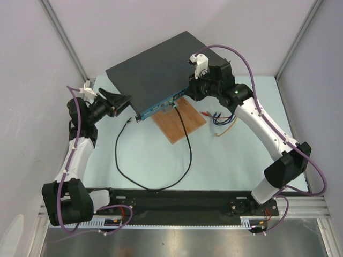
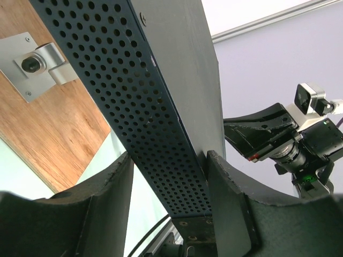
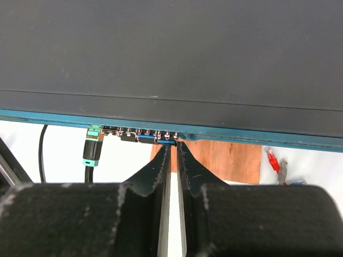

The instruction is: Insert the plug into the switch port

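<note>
The switch point(image 1: 155, 69) is a flat black box lying at an angle, its teal front face point(image 1: 161, 106) turned toward the arms. A black cable point(image 1: 187, 144) ends in a teal-tipped plug point(image 3: 92, 149) that sits in a port near the left of the port row; the same plug point(image 1: 176, 105) shows from above. The cable's other end point(image 1: 127, 122) lies loose on the table. My right gripper point(image 3: 172, 143) is shut with nothing between its fingers, tips touching the port row right of the plug. My left gripper point(image 2: 169, 160) clamps the switch's perforated side wall point(image 2: 144, 118) at its left corner.
A brown wooden board point(image 1: 179, 122) lies under and in front of the switch's front edge and carries a metal bracket point(image 2: 37, 67). A bundle of red, blue and tan leads point(image 1: 218, 118) lies right of the board. White walls and frame posts enclose the table.
</note>
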Motion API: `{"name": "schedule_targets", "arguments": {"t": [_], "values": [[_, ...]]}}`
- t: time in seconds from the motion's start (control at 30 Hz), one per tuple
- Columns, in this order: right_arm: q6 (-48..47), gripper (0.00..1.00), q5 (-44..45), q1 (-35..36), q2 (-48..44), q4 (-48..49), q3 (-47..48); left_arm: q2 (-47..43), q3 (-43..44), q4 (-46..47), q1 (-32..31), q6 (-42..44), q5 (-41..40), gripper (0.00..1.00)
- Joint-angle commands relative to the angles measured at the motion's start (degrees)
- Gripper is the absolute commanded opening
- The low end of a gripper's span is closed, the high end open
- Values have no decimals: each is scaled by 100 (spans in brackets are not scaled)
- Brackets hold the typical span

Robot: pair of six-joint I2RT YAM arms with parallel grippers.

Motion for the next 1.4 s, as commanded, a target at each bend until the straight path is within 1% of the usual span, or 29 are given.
{"name": "schedule_targets", "arguments": {"t": [0.0,0.4,0.5,0.73,0.83,0.87,0.97,1.0,1.03,1.07,1.13,1.17,1.2,1.23,1.27,1.3,1.37], "values": [[134,12,285,185,428,1942,-129,129,151,208,-386,503,-7,0],[345,11,242,229,551,2409,-191,129,142,129,-474,635,2,0],[231,11,198,229,517,2225,-190,120,204,15,-491,687,28,0],[-111,12,-163,-78,-116,1522,-532,33,362,-258,-342,907,81,0],[-340,16,-347,-219,-520,1276,-796,33,415,-311,-237,934,160,9],[-436,20,-400,-254,-721,1171,-980,15,432,-302,-219,934,178,13],[-411,26,-663,-439,-986,1117,-1332,-20,433,-250,-122,951,178,24],[-376,27,-786,-491,-1152,1099,-1420,-29,441,-241,-96,986,186,32],[-358,28,-848,-596,-1223,1082,-1499,-38,450,-267,-52,986,195,37],[-341,28,-901,-641,-1302,1073,-1657,-47,459,-267,-26,986,230,47],[-305,29,-1041,-816,-1521,1020,-1746,-99,476,-345,97,1048,231,58],[-297,31,-1103,-887,-1601,916,-1781,-134,468,-381,141,1048,257,66],[-279,32,-1199,-931,-1672,862,-1808,-213,476,-416,194,1065,274,70],[-262,35,-1243,-1062,-1820,810,-1817,-274,476,-460,307,1100,266,74],[-253,37,-1296,-1124,-1891,705,-1808,-327,485,-565,370,1127,283,82],[-253,43,-1358,-1186,-1953,643,-1799,-458,485,-618,501,1188,301,86],[-218,51,-1437,-1388,-2146,493,-1773,-565,494,-802,651,1293,345,100]]}}
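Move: The plug sits in the switch port right at the right hand's nearly shut fingertips, about 1 cm ahead and 1 cm left. From that hand the green-and-black cable plug is some 6 cm left and 3 cm back; the red cable end lies about 10 cm right, 7 cm back and 15 cm below. For the left hand, clasping the switch's left side, that plug is roughly 24 cm right and 3 cm ahead, the switch's front-left corner 4 cm right and 9 cm back. The plug in the port still has the right fingertips at it, barely moving for over half a second; then the right hand comes free and draws off about 8 cm to its right and 3 cm back, dipping some 2 cm before rising again, its fingers opening to about half. Late on, the left fingers spread nearly fully, ending their clasp on the switch's side, and that hand eases about 2 cm left. ##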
